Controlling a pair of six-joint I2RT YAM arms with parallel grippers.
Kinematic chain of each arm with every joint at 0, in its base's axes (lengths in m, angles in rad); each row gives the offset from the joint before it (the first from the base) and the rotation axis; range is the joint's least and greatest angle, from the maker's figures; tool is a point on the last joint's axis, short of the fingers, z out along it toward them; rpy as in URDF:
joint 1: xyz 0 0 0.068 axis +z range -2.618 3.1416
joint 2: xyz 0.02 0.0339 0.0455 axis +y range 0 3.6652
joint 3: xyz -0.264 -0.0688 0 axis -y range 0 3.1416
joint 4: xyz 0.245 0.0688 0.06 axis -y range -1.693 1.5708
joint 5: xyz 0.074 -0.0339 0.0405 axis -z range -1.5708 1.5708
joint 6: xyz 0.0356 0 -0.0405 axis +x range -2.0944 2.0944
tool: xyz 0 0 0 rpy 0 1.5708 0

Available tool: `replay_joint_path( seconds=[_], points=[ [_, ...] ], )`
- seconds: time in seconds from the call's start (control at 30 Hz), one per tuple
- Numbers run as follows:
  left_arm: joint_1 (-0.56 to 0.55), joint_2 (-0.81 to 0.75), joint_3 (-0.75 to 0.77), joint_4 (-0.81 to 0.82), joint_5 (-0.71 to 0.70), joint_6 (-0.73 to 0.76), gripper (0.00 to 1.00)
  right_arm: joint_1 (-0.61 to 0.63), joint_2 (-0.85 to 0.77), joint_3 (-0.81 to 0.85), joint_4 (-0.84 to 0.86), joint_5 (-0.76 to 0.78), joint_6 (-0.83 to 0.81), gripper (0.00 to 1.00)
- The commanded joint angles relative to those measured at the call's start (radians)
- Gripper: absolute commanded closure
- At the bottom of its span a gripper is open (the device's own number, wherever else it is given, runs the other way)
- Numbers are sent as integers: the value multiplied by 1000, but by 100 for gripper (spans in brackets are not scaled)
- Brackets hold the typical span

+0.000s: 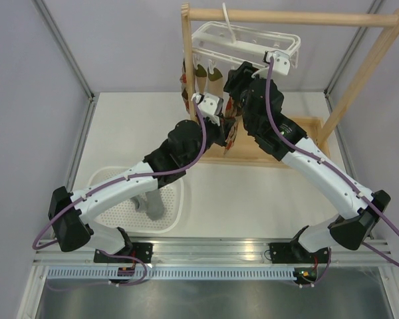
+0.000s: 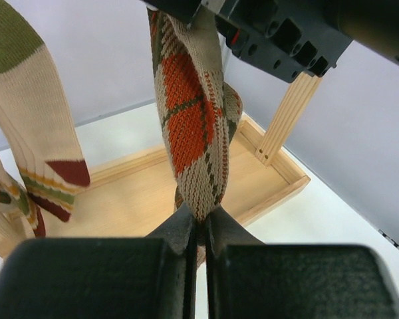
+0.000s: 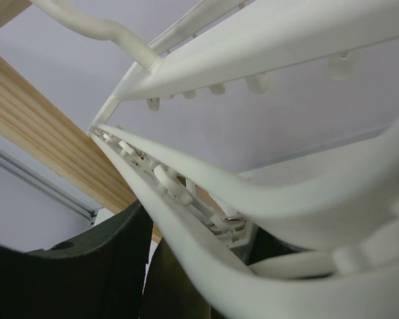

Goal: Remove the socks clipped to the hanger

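My left gripper (image 2: 203, 222) is shut on the lower end of a red, orange and cream argyle sock (image 2: 193, 113) that hangs down from above. A cream sock (image 2: 40, 126) with olive toe and striped band hangs to its left. From above, the white hanger (image 1: 253, 40) hooks on the wooden rail, with socks (image 1: 216, 80) dangling under its left end. My right gripper (image 1: 236, 76) is raised to the hanger's underside. In the right wrist view its dark fingers (image 3: 86, 266) stand either side of a white clip (image 3: 236, 222), and the hanger's bar (image 3: 266, 46) hides their tips.
The wooden rack (image 1: 292, 16) stands at the back on its tray (image 1: 279, 156). A white perforated basket (image 1: 176, 212) at front left holds a grey sock (image 1: 149, 206). The right arm's black body (image 2: 286, 33) hangs close over the held sock, beside a rack post (image 2: 286, 116).
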Motion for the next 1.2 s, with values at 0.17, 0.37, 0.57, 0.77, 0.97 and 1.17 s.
replay_joint_path(
  seconds=[0.17,0.37,0.57,0.77,0.97,1.17],
  points=[
    [-5,-16,-28,26,16,-31,98,-5,-36,-17,85,18,-26,99],
    [-3,2,-75,32,-4,-41,98,-5,-47,-37,94,29,-42,99],
    [-3,-4,-83,37,1,-34,98,-6,-45,-50,122,38,-35,99],
    [-3,-4,-139,28,17,-80,98,-6,-48,-58,132,40,-31,99],
    [-3,-1,-167,46,28,-86,98,-9,-53,-73,134,40,-31,99],
    [-3,-13,-141,48,25,-66,98,-8,-59,-99,140,28,-26,99]
  ],
)
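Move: The clip holding the top of the plaid sock is about 9 cm above my left hand, some 6 cm farther ahead and 1 cm to its right. My left fingers are already shut on the sock. The nearest olive-topped sock hangs about 8 cm ahead and 6 cm left of that hand, its middle some 3 cm above it. For my right hand, the clip is right between its fingers. I draw the pinched plaid sock down with my left hand, away from the clip: about 3 cm first, a brief halt, then a quicker tug of 5 cm more, the fingers tipping slightly downward and staying shut. My right hand stays up at the hanger's rim, keeping its squeeze on the clip, with hardly any drift. ##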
